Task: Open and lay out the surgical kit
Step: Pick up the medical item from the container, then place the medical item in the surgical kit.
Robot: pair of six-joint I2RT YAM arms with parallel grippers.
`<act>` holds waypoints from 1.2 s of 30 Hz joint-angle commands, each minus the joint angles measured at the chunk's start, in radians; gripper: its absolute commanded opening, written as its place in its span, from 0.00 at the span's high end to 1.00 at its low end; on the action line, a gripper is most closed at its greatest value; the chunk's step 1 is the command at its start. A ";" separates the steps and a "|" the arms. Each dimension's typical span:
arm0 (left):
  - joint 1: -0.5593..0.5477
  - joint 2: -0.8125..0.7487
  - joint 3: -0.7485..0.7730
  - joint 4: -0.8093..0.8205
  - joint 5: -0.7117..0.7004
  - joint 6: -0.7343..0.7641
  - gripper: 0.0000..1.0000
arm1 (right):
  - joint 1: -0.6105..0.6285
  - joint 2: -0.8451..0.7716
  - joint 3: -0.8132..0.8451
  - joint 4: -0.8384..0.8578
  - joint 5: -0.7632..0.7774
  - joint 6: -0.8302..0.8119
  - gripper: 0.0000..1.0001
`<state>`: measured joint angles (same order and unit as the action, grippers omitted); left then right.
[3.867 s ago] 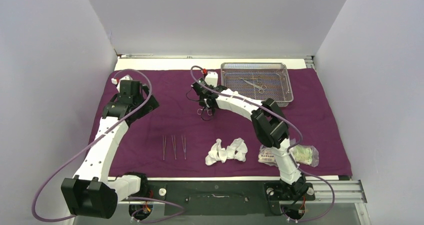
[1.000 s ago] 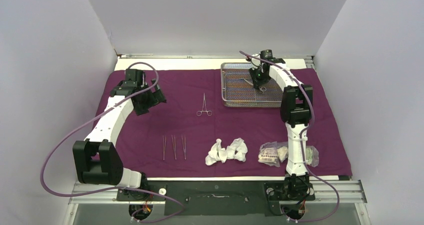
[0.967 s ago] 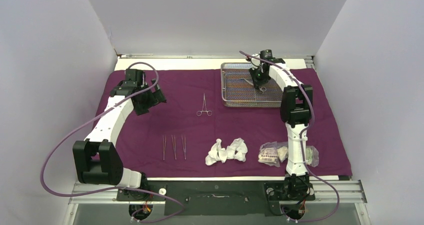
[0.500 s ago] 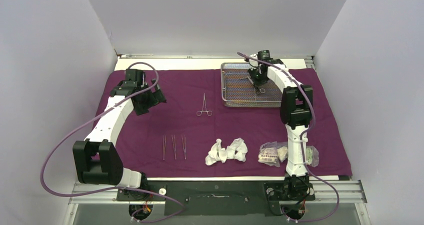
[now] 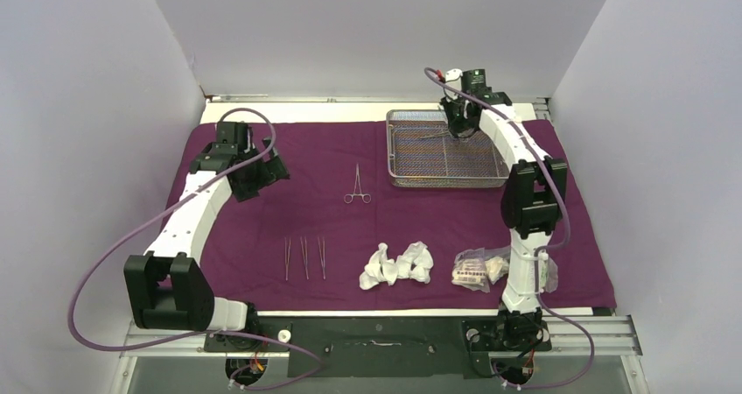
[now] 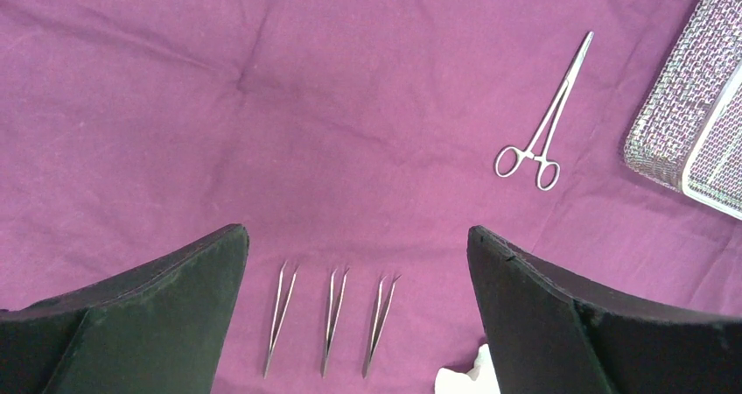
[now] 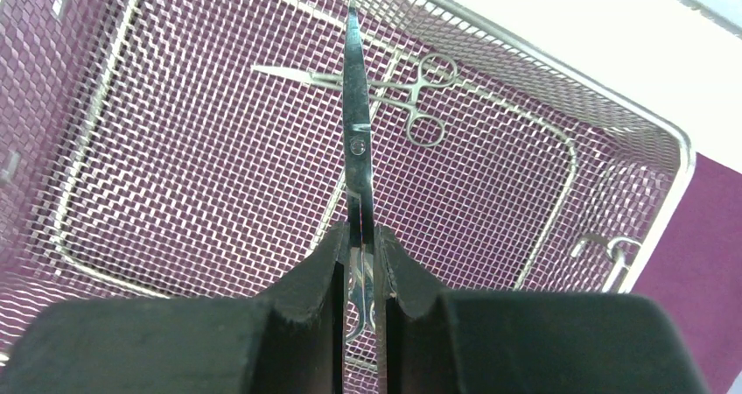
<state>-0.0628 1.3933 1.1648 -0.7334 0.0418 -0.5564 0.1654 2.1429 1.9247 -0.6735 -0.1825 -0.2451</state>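
Note:
The surgical kit is spread on a dark purple cloth (image 5: 289,158). My right gripper (image 7: 360,241) is shut on a slim steel instrument (image 7: 355,123) with a pivot screw, holding it above the silver wire-mesh tray (image 5: 442,184), tip pointing away. In the top view that gripper (image 5: 458,130) hangs over the tray's far side. One pair of forceps (image 7: 411,92) lies in the tray. My left gripper (image 6: 359,245) is open and empty above the cloth's left part. Forceps (image 5: 357,185), three tweezers (image 5: 304,258), gauze wads (image 5: 398,265) and plastic packets (image 5: 477,270) lie on the cloth.
White walls enclose the table on three sides. A pale strip of table (image 5: 297,112) runs behind the cloth. The right arm's column stands over the packets at the front right. The tray's corner (image 6: 691,105) shows at the right of the left wrist view.
My right gripper closed on the steel instrument in the tray, then lifted it and shifted toward the tray's far side. The left gripper stayed open in place.

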 commanded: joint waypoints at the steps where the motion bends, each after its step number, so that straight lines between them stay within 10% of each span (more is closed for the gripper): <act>1: -0.001 -0.055 -0.008 0.002 -0.022 0.006 0.07 | 0.022 -0.145 -0.022 0.104 0.034 0.117 0.95; 17: 0.001 -0.282 -0.065 -0.066 -0.159 -0.029 0.06 | 0.420 -0.342 -0.193 0.315 0.541 0.753 0.95; 36: 0.003 -0.449 -0.093 -0.200 -0.177 -0.004 0.06 | 0.743 0.018 -0.058 0.282 0.742 1.099 0.95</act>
<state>-0.0628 0.9497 1.0767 -0.9215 -0.1242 -0.5896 0.8982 2.1208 1.7969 -0.4084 0.4973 0.7681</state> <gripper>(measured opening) 0.940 0.086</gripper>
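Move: The right hand already holds the scissors, about 9 cm over the middle of the container. The bare cloth they are carried to lies roughly 31 cm left, 12 cm back and 11 cm down. The laid-out clamp stands some 6 cm to the right of that spot and 2 cm farther out; the clamp still in the container is about 7 cm ahead and 4 cm left of the hand. For the left hand the spot is some 8 cm ahead, 16 cm right and 14 cm below. Up first by about 12 cm, then in a fast sweep left and back over the container's left side, some 30 cm left in all, the right hand carries the scissors and finally sinks about 11 cm towards the cloth beside the laid-out clamp. The shut fingers keep their grip on the handles while the wrist turns clockwise and its left side rises. The left hand, open and empty, backs off about 8 cm and rises. ##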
